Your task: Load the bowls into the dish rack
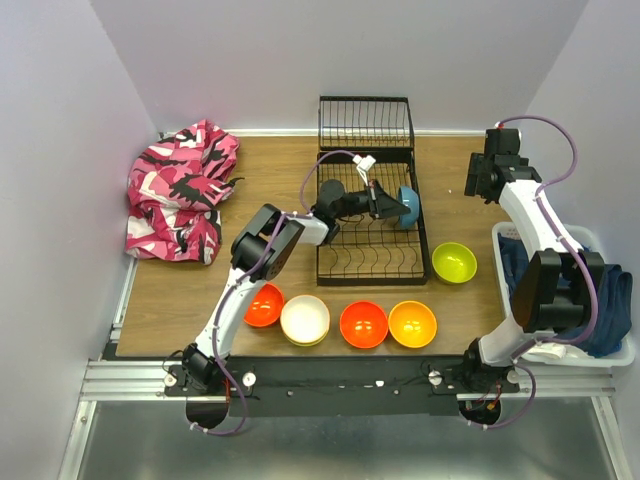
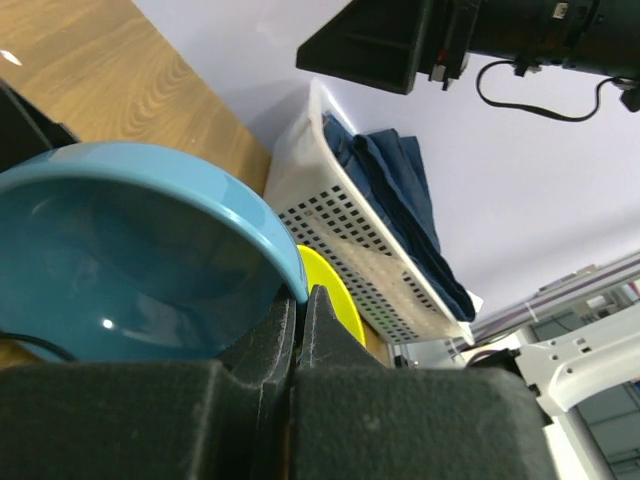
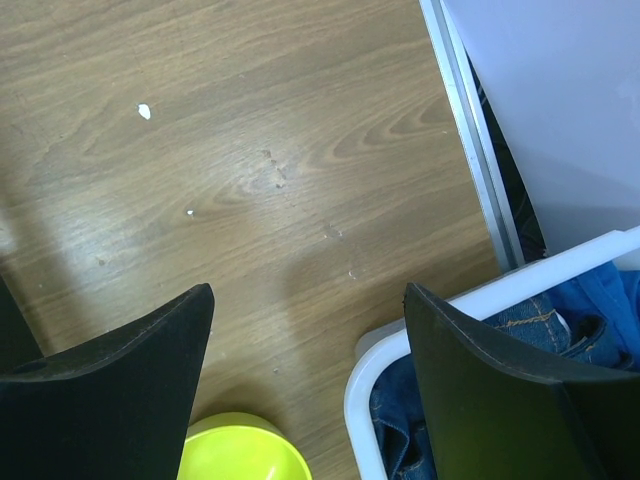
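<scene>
The black wire dish rack (image 1: 365, 250) stands mid-table. My left gripper (image 1: 392, 205) reaches over it, shut on the rim of a blue bowl (image 1: 409, 205) held on edge at the rack's right side. In the left wrist view the blue bowl (image 2: 130, 260) fills the left, its rim pinched at my left gripper (image 2: 300, 296). A lime green bowl (image 1: 454, 262) sits right of the rack. Orange-red (image 1: 264, 305), cream-white (image 1: 305, 320), red (image 1: 363, 324) and orange (image 1: 412, 323) bowls line the front. My right gripper (image 1: 480, 182) hangs open at the back right, over bare wood (image 3: 310, 300).
A white basket (image 1: 600, 355) of blue cloth stands at the right edge; its rim (image 3: 400, 345) lies under my right fingers. A pink camouflage cloth (image 1: 180, 190) lies at the back left. The rack's hinged wire flap (image 1: 365, 122) stands up at the back.
</scene>
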Action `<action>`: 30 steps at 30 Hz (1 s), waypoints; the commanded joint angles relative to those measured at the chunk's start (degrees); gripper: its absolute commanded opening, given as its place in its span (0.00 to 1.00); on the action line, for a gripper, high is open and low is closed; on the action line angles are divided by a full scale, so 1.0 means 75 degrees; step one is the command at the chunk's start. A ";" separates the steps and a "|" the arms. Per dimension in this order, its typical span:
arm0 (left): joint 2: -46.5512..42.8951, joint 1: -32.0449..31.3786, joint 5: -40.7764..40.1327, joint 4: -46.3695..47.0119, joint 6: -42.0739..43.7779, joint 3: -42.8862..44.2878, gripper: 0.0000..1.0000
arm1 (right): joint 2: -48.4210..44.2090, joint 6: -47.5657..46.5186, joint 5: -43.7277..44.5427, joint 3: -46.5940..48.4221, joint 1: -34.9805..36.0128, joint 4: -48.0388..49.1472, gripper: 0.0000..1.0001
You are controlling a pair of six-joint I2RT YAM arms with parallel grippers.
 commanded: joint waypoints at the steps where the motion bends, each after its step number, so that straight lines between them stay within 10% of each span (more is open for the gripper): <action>1: 0.0256 0.0011 0.0197 -0.0195 0.0341 0.0223 0.00 | 0.0131 -0.0016 -0.0129 -0.0032 -0.0023 -0.0086 0.84; 4: 0.0292 0.0034 0.0266 -0.0323 0.0353 0.0199 0.00 | 0.0155 -0.0040 -0.0140 -0.0032 -0.0023 -0.0097 0.84; 11: -0.0304 0.0093 0.0618 -0.0708 0.0914 0.0011 0.43 | 0.0237 -0.0016 -0.0234 0.0039 -0.0023 -0.0074 0.84; 30: -0.3024 0.0608 0.0220 -0.5513 0.4652 -0.1347 0.55 | -0.0384 0.0101 -0.0503 -0.0488 -0.0012 0.0102 0.85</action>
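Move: The left hand already holds the blue bowl by its rim, on edge. The dish rack slot it is meant for is nearly under this hand, its middle some 2 cm to the right and 7 cm down. The rack's right rail runs about 4 cm to the hand's right, level with it; the green bowl lies roughly 13 cm back and 13 cm right, 11 cm lower. From the right hand, the slot is about 23 cm left, 4 cm back and 9 cm below. Ease the blue bowl straight down into the rack near its right rail, and open the left fingers to about half to let go of the rim as the hand sinks, some 2 cm in all. Then draw the left gripper away to the left about 5 cm while rising 4 to 5 cm, tipping the fingers about 15 degrees downward. ##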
